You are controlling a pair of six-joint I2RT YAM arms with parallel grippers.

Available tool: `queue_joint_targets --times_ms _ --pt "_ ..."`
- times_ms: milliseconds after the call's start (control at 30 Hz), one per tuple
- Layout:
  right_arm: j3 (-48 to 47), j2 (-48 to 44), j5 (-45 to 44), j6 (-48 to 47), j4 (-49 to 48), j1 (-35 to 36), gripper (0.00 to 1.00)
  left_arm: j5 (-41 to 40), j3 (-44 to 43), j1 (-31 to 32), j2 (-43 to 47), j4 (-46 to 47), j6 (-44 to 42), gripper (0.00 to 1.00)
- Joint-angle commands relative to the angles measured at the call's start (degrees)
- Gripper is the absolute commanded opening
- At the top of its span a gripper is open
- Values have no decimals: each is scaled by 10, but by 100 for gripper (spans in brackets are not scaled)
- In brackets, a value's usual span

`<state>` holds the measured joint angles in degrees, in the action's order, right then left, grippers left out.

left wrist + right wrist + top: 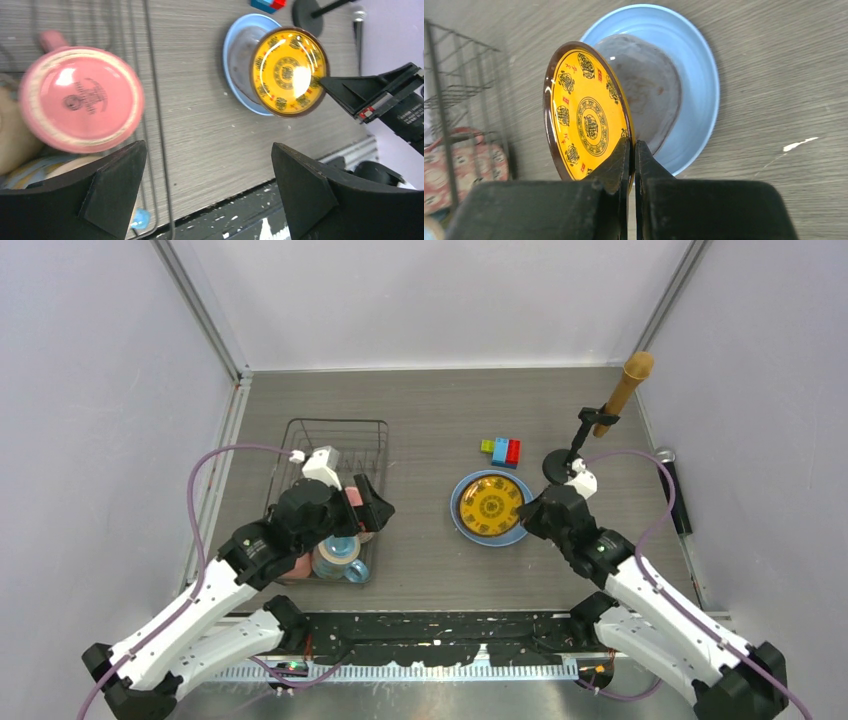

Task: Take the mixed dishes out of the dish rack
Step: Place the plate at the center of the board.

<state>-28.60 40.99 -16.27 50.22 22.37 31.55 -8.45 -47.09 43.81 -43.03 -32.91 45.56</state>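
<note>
The black wire dish rack stands at the left. My left gripper hovers over its right side, open and holding nothing. Under it, in the left wrist view, an upside-down pink cup sits in the rack. A blue mug lies at the rack's near end, and a pink patterned mug shows through the bars. My right gripper is shut on the rim of the small yellow patterned plate, holding it just above the light blue plate on the table.
Coloured toy bricks lie behind the blue plate. A black stand with a tan wooden handle is at the back right. Metal posts and white walls enclose the table.
</note>
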Motion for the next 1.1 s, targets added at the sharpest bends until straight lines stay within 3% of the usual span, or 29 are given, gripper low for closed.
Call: queue_joint_targets --times_ms 0,267,600,1067 --pt "-41 60 -65 12 -24 -10 1 -115 -31 1 21 -73 -4 100" --pt "-34 125 -51 26 -49 -31 1 -250 -61 1 33 -169 32 100" --pt "9 85 -66 37 -52 -39 7 -314 -93 1 1 -210 53 100" --pt "12 124 -52 25 -67 -39 7 -254 -80 0 -39 -180 35 99"
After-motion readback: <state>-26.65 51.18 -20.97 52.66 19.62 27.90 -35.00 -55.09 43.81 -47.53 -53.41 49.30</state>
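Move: Pinching the yellow plate by its right rim, the right hand has the blue plate about 6 cm left, 3 cm ahead and 8 cm below; the toy blocks are 15 cm ahead and 2 cm left, the black stand 13 cm ahead and 12 cm right. The empty left hand has the pink mug 5 cm left, 3 cm ahead and 13 cm below; the butterfly mug is 10 cm left and 4 cm back. Right hand lowers pinched yellow plate 5 cm, easing right; open left hand swings 9 cm left over rack. ##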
